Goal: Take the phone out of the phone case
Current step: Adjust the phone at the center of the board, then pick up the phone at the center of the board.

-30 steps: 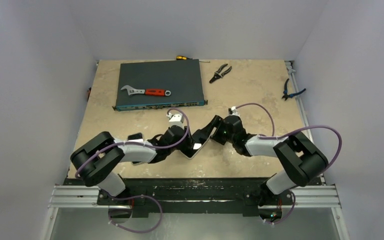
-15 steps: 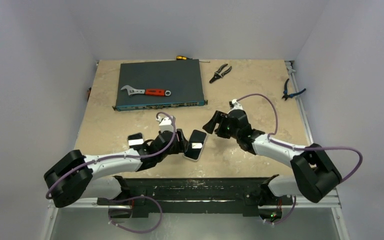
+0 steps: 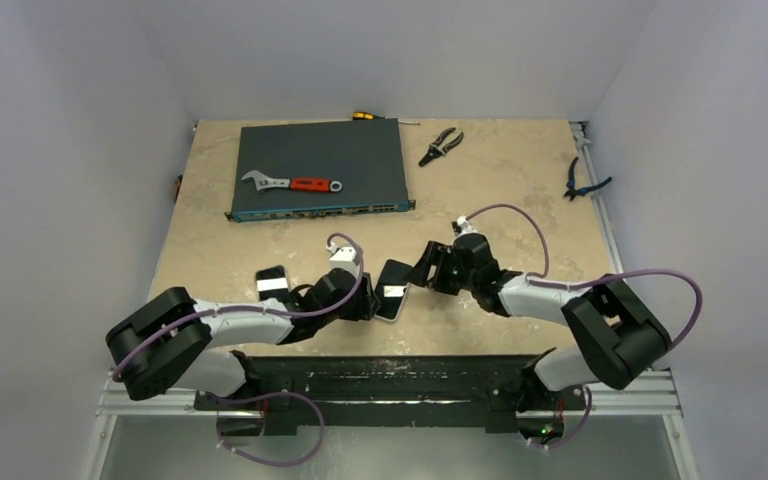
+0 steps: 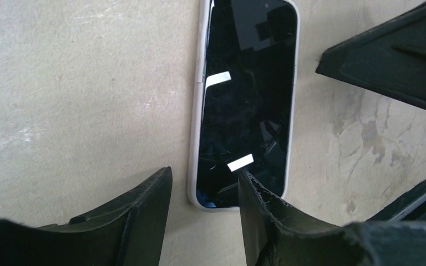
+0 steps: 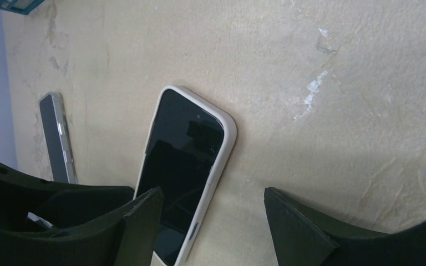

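Observation:
The phone [image 3: 392, 290], black screen up, lies flat on the table in its white phone case [image 4: 195, 144]. In the left wrist view the phone [image 4: 247, 105] runs away from my left gripper [image 4: 205, 183], whose jaws stand open at its near end. One finger overlaps the phone's corner. My right gripper [image 5: 212, 199] is open over the phone's other end, with the case's rim [image 5: 224, 149] just left of the gap's middle. In the top view my left gripper [image 3: 365, 300] and right gripper [image 3: 425, 268] flank the phone closely. Neither holds it.
A second phone [image 3: 272, 280] lies left of the left gripper. A network switch [image 3: 320, 150] with a red-handled wrench [image 3: 295, 183] on it sits at the back. Pliers [image 3: 440, 145], a screwdriver [image 3: 365, 115] and blue-handled pliers [image 3: 585, 180] lie along the far and right edges.
A second ago the phone was raised between both grippers; now it lies flat on the table. The right gripper backed off, then came close again. The left arm shifted slightly.

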Action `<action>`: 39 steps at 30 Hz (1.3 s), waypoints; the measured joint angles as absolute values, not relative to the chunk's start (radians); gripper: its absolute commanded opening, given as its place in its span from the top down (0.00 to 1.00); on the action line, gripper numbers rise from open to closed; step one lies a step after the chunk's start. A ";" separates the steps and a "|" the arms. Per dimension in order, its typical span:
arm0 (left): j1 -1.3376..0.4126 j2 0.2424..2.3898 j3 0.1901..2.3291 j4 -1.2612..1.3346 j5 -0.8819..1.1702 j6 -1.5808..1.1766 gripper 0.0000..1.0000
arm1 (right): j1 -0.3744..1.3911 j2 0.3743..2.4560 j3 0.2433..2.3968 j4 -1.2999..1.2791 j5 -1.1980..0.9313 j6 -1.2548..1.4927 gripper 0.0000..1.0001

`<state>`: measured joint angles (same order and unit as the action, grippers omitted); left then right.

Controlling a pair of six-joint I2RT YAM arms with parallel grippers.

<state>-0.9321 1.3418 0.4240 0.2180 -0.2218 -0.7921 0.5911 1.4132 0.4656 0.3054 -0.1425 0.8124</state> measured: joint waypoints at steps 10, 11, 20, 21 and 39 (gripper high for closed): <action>-1.021 1.408 0.431 0.324 -0.198 -0.791 0.56 | 0.594 1.560 0.611 0.290 -0.157 0.807 0.29; -1.033 1.418 0.435 0.330 -0.198 -0.791 0.56 | 0.595 1.567 0.622 0.283 -0.157 0.803 0.28; -1.074 1.452 0.492 0.301 -0.236 -0.793 0.50 | 0.597 1.534 0.687 0.120 -0.088 0.729 0.02; -1.074 1.431 0.492 0.276 -0.253 -0.794 0.47 | 0.600 1.513 0.688 0.091 -0.070 0.714 0.01; -1.074 0.915 0.512 -0.292 -0.719 -0.919 0.09 | 0.837 1.428 0.966 -0.360 0.270 0.474 0.01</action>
<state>-1.0737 0.9150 0.5121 -0.2924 -0.7189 -0.9192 0.8371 1.4281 0.9665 -0.3603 0.2699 0.4736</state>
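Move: The phone in its case lies low between the hands, its far end leaning right. Its middle is about 4 cm ahead of the left hand, 4 cm to its right and 1 cm below; from the right hand it is some 4 cm back, 6 cm left and 2 cm down. A second phone lies about 24 cm left of the left hand and 1 cm ahead, and the network switch's middle is roughly 34 cm ahead and 13 cm left of it. Working low from opposite sides, the left hand pushes the near end of the cased phone about 5.5 cm right and a little back, while the right hand goes some 3 cm forward and 2.5 cm left against its right side towards the far end, turning the phone counter-clockwise between them. Then both come free and rise: the left climbs about 9 cm and swings some 12 cm left, tipping up, turning counter-clockwise and opening wide from half open, and the right lifts about 7 cm, easing back a little, opening fully and rolling some 30 degrees with its left side dropping. ##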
